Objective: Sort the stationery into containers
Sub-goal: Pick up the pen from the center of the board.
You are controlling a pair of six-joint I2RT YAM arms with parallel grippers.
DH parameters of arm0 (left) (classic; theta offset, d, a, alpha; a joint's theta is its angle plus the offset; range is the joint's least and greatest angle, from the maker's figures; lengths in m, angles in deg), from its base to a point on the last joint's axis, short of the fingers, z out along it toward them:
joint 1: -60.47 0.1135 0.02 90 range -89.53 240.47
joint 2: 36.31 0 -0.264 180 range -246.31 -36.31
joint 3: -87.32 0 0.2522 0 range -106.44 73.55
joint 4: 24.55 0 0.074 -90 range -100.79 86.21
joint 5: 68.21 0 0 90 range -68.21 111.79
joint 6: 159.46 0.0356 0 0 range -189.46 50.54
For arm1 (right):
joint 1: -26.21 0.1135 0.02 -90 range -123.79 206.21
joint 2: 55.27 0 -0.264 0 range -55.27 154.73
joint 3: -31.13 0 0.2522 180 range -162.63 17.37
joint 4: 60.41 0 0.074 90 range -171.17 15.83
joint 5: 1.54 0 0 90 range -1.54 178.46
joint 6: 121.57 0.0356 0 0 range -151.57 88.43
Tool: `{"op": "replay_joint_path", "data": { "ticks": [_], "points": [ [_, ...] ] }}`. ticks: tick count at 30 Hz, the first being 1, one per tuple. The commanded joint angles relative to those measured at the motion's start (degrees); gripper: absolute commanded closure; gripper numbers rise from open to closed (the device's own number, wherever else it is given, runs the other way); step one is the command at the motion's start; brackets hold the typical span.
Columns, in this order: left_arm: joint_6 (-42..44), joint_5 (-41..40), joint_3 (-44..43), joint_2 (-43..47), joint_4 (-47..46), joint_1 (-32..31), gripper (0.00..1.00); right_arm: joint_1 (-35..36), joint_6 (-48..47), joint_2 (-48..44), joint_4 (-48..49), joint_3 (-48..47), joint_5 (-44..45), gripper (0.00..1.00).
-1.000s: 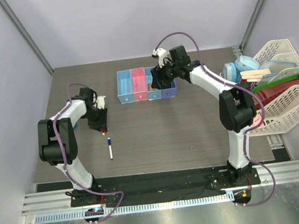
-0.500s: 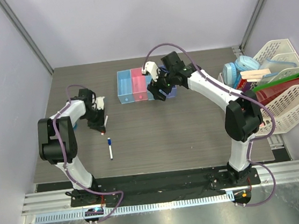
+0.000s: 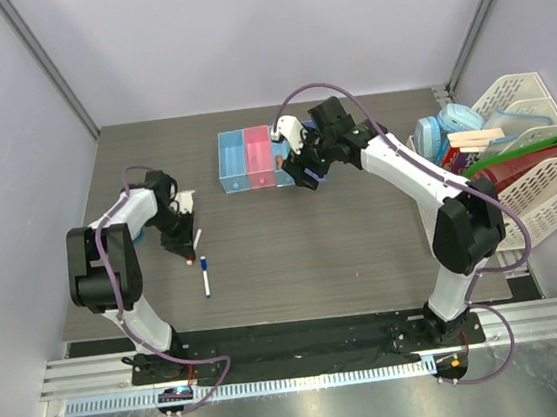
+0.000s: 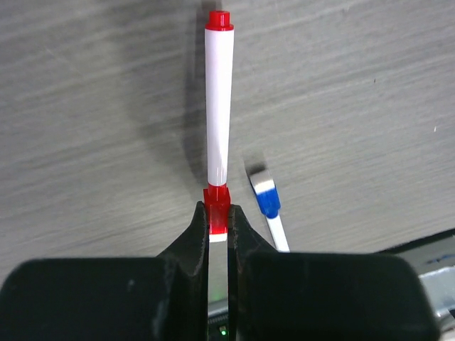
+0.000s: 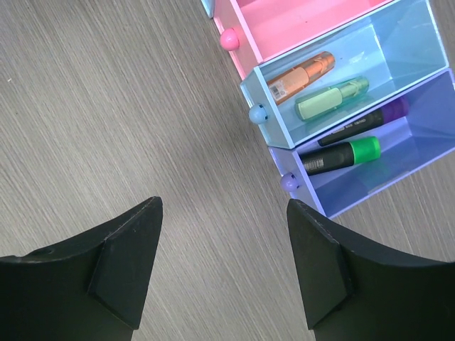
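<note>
My left gripper (image 3: 182, 250) is shut on the red cap of a white marker (image 4: 219, 106), which points away from the jaws over the table. A blue-capped marker (image 4: 270, 207) lies just to its right on the table (image 3: 206, 275). The containers (image 3: 251, 158) are a joined row of bins at the back centre. The light blue bin (image 5: 398, 42) holds an orange piece (image 5: 304, 73) and a green piece (image 5: 331, 99). The purple bin (image 5: 419, 135) holds a green-capped highlighter (image 5: 340, 157) and a dark marker (image 5: 364, 122). My right gripper (image 5: 224, 204) is open and empty over bare table in front of the bins (image 3: 301, 178).
White mesh racks (image 3: 545, 203) with folders and books stand at the right edge, with blue round items (image 3: 431, 134) beside them. A small blue thing (image 3: 140, 236) peeks out by the left arm. Grey walls enclose the table at the back and on both sides.
The left gripper closed on the red-capped marker and shifted slightly toward the near edge. The right gripper drew back from over the purple bin to the table in front of the row.
</note>
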Motion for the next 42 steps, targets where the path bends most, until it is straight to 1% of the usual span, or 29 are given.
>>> {"op": "replay_joint_path", "data": {
  "ticks": [1, 9, 16, 18, 25, 29, 31, 33, 36, 39, 42],
  "points": [
    [0.08, 1.97, -1.58, -0.07, 5.35, -0.11, 1.0, 0.8, -0.14, -4.88, 0.63, 1.27, 1.65, 0.24],
    [-0.35, -0.31, -2.98, -5.16, 7.2, -3.71, 1.0, 1.6, 0.56, -7.34, 0.55, 1.8, 2.97, 0.23],
    [-1.59, 0.65, -7.2, -10.18, 7.46, -9.68, 1.0, 2.04, 1.26, -8.22, 0.46, 3.03, 4.03, 0.23],
    [-2.2, 1.62, -8.6, -10.88, 7.2, -10.74, 1.0, 2.12, 1.18, -8.57, 0.63, 3.47, 4.29, 0.23],
    [-2.2, 7.15, -14.49, -14.92, 8.08, -18.02, 1.0, 2.21, 1.18, -8.49, 0.72, 4.61, 5.34, 0.23],
    [-1.68, 10.49, -15.29, -15.89, 8.52, -20.41, 1.0, 2.21, 1.18, -9.01, 0.81, 4.96, 5.52, 0.23],
    [-1.67, 10.94, -15.46, -15.72, 8.08, -20.67, 1.0, 2.12, 0.91, -9.36, 0.72, 5.31, 5.87, 0.23],
    [-1.85, 9.28, -15.64, -13.8, 7.03, -20.59, 1.0, 2.3, 0.04, -9.45, 0.64, 5.58, 5.61, 0.23],
    [-2.55, 8.22, -17.66, -9.05, 4.22, -19.97, 1.0, 2.74, -2.68, -9.37, -0.94, 5.41, 4.74, 0.23],
    [-3.26, 6.2, -21.69, -5.8, 3.07, -19.01, 1.0, 4.14, -6.54, -8.4, -3.83, 5.14, 4.12, 0.23],
    [-4.4, 4.88, -26.35, -4.65, 1.76, -17.43, 1.0, 6.16, -9.44, -7.08, -5.95, 5.66, 3.15, 0.23]
  ]
}}
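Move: The left hand already holds the red pen by its cap. The blue pen's middle lies about 6 cm back, 3 cm right and 2 cm below, its blue cap nearest. The pink compartment is some 22 cm ahead and 20 cm right, the leftmost blue compartment 22 cm ahead and 13 cm right. From the idle right hand the blue pen lies about 20 cm back, 29 cm left and 17 cm below. Keeping the red pen, the left hand dips back, sweeps about 13 cm right against the blue pen, rises. ##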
